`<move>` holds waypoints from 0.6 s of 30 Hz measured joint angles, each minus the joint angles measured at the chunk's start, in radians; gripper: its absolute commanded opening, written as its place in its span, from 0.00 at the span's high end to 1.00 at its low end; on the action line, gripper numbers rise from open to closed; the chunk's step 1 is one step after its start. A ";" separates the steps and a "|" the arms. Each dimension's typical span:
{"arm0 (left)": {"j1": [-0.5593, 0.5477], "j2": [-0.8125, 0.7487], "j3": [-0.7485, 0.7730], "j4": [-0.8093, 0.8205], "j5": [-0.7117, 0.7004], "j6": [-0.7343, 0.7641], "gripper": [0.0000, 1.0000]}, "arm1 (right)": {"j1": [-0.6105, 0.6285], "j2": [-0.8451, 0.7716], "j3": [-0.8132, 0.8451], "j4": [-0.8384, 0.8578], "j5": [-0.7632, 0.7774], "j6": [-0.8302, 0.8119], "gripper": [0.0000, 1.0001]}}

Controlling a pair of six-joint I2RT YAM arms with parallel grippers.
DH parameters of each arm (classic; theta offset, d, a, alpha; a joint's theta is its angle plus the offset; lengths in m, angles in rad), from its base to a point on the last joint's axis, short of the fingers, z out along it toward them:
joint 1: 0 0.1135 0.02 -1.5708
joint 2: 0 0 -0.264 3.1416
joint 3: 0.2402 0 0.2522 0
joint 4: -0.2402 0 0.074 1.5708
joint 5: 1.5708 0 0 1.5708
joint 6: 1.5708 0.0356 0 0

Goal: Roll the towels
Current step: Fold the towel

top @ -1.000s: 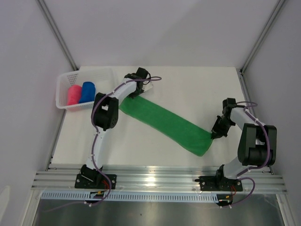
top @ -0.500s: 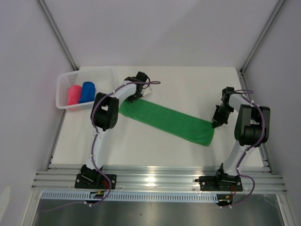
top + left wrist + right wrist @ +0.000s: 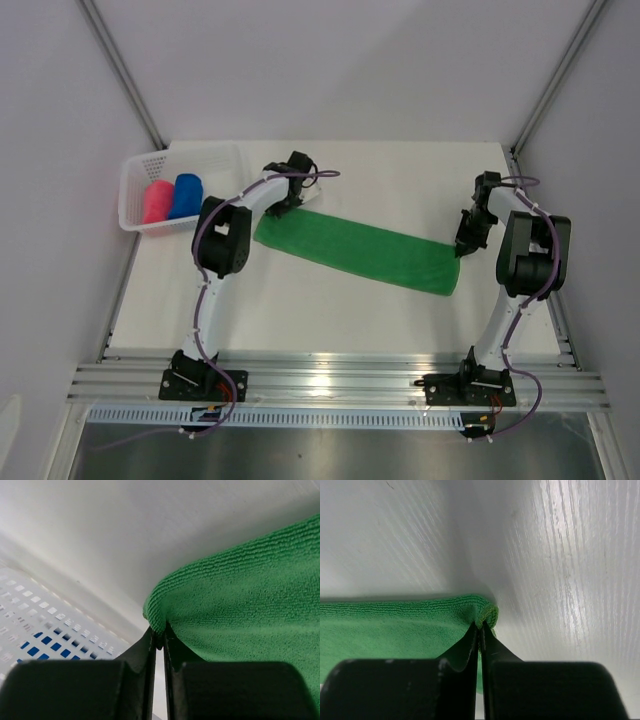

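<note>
The green towel (image 3: 355, 250) lies as a long flat strip across the middle of the table. My left gripper (image 3: 284, 207) is at its far left corner, and the left wrist view shows that gripper (image 3: 159, 637) pinching the towel's corner (image 3: 240, 590) between nearly touching jaws. At the strip's right end my right gripper (image 3: 463, 247) is shut on the far right corner; its tips (image 3: 480, 627) nip the hemmed edge of the green towel (image 3: 395, 625). The pink-red towel (image 3: 156, 201) and the blue towel (image 3: 185, 195) sit rolled in the basket.
The white mesh basket (image 3: 135, 170) stands at the table's back left, close to my left gripper, and its wall (image 3: 35, 625) fills the left of the left wrist view. Frame posts rise at both back corners, and a metal rail runs along the near edge.
The right gripper has carried the green towel's end toward the back. Only the right end swung, so the strip lies less diagonal and flatter than a second ago.
</note>
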 measured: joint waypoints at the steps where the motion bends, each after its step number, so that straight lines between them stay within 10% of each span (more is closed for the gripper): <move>1: 0.001 -0.003 0.000 -0.003 0.003 -0.006 0.87 | 0.000 0.002 0.003 0.005 0.001 -0.003 0.92; 8: 0.015 -0.026 0.000 -0.027 0.029 -0.048 0.73 | 0.000 0.007 0.023 0.060 0.019 -0.041 0.67; 18: 0.023 -0.044 -0.013 -0.064 0.060 -0.096 0.63 | -0.013 -0.039 0.019 0.125 0.036 -0.043 0.62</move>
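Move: The flat green towel's far left corner is still in my left fingers and its far right corner in my right. The towel's middle lies about 11 cm back and 26 cm to the right of my left hand, and some 28 cm to the left of my right hand, level with it. From my left hand the white basket is roughly 27 cm left and 8 cm ahead, with the blue roll in it some 25 cm left and 6 cm ahead. I let both far corners go. My right hand carries on forward about 4 cm and 2 cm to the right, dragging its corner along as the fingers open to over a third, then lifts 2 cm off it, the fingertips tilting some 10 degrees forward. My left hand opens about as far around its corner, easing up 1 cm and back 1.5 cm. ##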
